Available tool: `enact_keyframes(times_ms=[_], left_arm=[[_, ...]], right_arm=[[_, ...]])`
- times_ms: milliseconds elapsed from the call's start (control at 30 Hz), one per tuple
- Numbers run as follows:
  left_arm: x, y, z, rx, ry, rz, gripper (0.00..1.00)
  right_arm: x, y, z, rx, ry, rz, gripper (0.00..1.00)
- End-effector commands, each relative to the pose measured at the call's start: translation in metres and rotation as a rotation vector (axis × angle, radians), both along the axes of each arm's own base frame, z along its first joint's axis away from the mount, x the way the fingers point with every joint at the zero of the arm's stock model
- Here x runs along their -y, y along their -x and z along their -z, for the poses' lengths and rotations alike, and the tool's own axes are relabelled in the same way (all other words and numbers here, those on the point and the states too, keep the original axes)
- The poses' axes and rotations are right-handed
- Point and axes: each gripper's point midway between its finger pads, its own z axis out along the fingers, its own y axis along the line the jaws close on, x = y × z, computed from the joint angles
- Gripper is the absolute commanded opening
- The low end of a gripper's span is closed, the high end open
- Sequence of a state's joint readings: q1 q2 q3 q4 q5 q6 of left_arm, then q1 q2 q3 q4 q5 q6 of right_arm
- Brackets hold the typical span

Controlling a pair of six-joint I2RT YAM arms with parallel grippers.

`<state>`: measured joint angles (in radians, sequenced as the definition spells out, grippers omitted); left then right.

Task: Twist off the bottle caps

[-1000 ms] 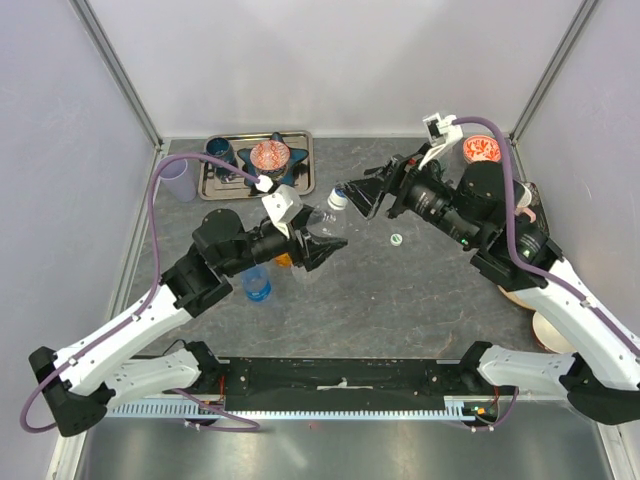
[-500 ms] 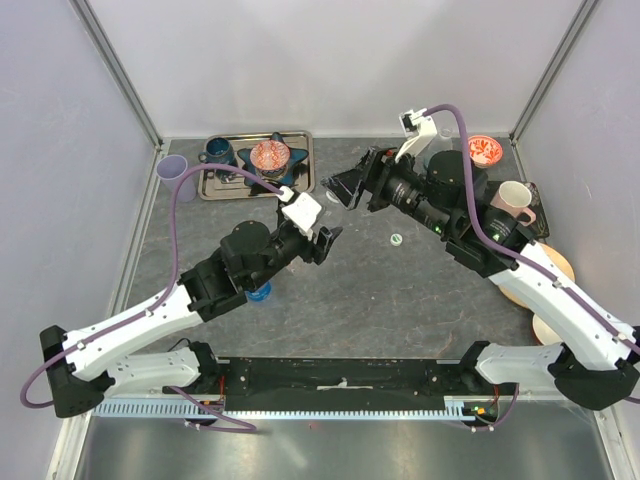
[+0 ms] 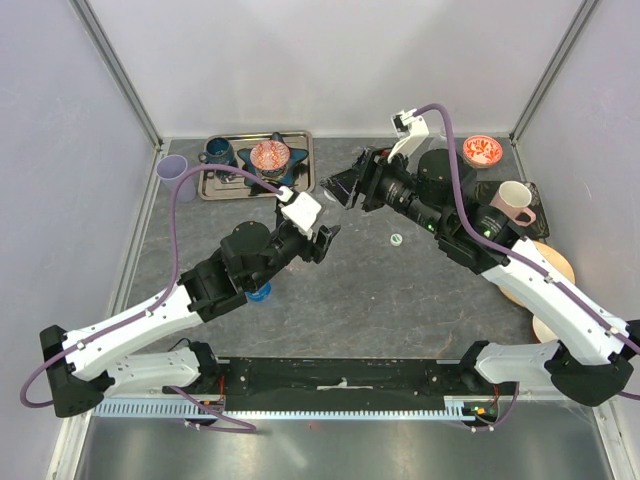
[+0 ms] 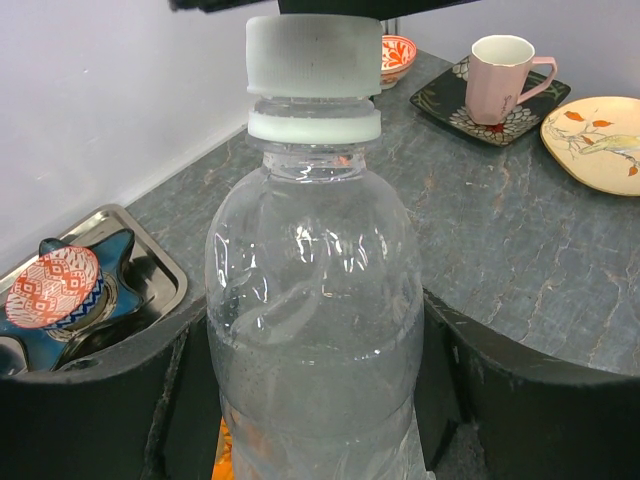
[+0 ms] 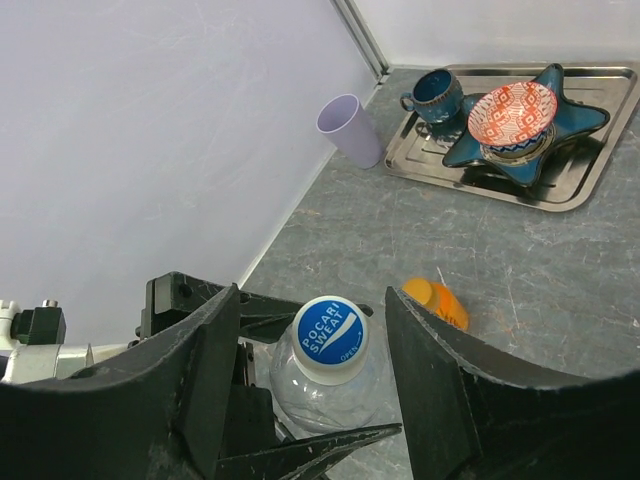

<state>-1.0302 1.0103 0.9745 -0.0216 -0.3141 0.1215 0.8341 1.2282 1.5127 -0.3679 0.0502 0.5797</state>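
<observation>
My left gripper (image 4: 310, 310) is shut on a clear water bottle (image 4: 315, 300) and holds it up off the table. The bottle's white-and-blue cap (image 5: 330, 338) is on its neck and also shows in the left wrist view (image 4: 312, 55). My right gripper (image 5: 315, 310) is open, one finger on each side of this cap with a gap on both sides. In the top view the left gripper (image 3: 322, 240) and right gripper (image 3: 345, 186) face each other. A white-and-green cap (image 3: 396, 238) lies loose on the table. An orange-capped bottle (image 5: 437, 302) lies on the table. A blue-capped bottle (image 3: 258, 291) stands under the left arm.
A steel tray (image 3: 306, 165) at the back left holds a blue star dish, a red patterned bowl (image 3: 270, 155) and a blue cup (image 3: 218, 152). A lilac cup (image 3: 173, 170) stands beside it. At the right are a pink mug (image 3: 515, 198), a red bowl (image 3: 482, 150) and plates (image 3: 548, 265).
Over the second the left arm has turned the bottle a little. The right gripper moved down and left. Little moved in the last half second.
</observation>
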Motion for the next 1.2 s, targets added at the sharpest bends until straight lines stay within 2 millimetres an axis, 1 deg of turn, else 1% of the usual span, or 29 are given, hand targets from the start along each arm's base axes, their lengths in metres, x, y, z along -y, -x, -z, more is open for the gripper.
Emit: enact_keyframes(times_ms=[0, 200, 367, 600, 733, 933, 967, 1033, 1067, 1167], left_arm=[[-0.002, -0.001, -0.017, 0.052, 0.019, -0.014, 0.40], [-0.002, -0.002, -0.017, 0.052, 0.016, -0.015, 0.40], [-0.002, -0.001, -0.018, 0.054, 0.021, -0.016, 0.40], [-0.002, -0.001, -0.017, 0.053, 0.020, -0.015, 0.40], [-0.002, -0.001, -0.015, 0.050, 0.017, -0.015, 0.40], [-0.003, -0.001, -0.018, 0.054, 0.022, -0.019, 0.40], [-0.003, -0.001, -0.019, 0.056, 0.023, -0.019, 0.40], [-0.004, -0.001, -0.019, 0.055, 0.024, -0.020, 0.40], [-0.004, -0.001, -0.020, 0.059, 0.027, -0.022, 0.40], [-0.002, 0.003, -0.023, 0.058, 0.038, 0.002, 0.40]], right_arm=[[-0.001, -0.001, -0.007, 0.019, -0.019, 0.003, 0.65], [-0.003, -0.001, -0.003, 0.013, -0.012, -0.002, 0.60], [-0.004, -0.002, 0.006, -0.002, 0.002, -0.006, 0.59], [-0.004, -0.003, 0.011, -0.009, 0.012, -0.003, 0.61], [-0.004, -0.003, 0.010, -0.008, 0.011, -0.002, 0.57], [-0.009, 0.000, 0.014, -0.015, 0.015, -0.029, 0.36], [-0.009, 0.000, 0.016, -0.019, 0.015, -0.030, 0.31], [-0.010, 0.001, 0.017, -0.021, 0.016, -0.036, 0.25], [-0.010, 0.001, 0.019, -0.024, 0.019, -0.038, 0.14], [-0.009, 0.003, 0.021, 0.003, 0.036, -0.055, 0.00]])
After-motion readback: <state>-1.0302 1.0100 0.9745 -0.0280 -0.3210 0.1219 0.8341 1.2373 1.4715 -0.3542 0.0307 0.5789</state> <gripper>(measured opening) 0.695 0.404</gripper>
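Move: The blue cap of the upright bottle in my left hand lies about 2 cm below my right hand point, between its spread fingers; the bottle's body is about 12 cm below that hand. The orange bottle stands some 6 cm ahead and 11 cm to the left, roughly 27 cm lower. A loose cap lies about 8 cm ahead, 15 cm to the right and 29 cm below. From my left hand the blue cap is about 9 cm straight up. I narrow my right fingers a little around the cap, lower that hand about 2 cm straight down over it, then shut them from both sides until they stop on the blue cap and pinch it, tilting hardly at all. My left hand stays in place and keeps its hold on the bottle's body. ##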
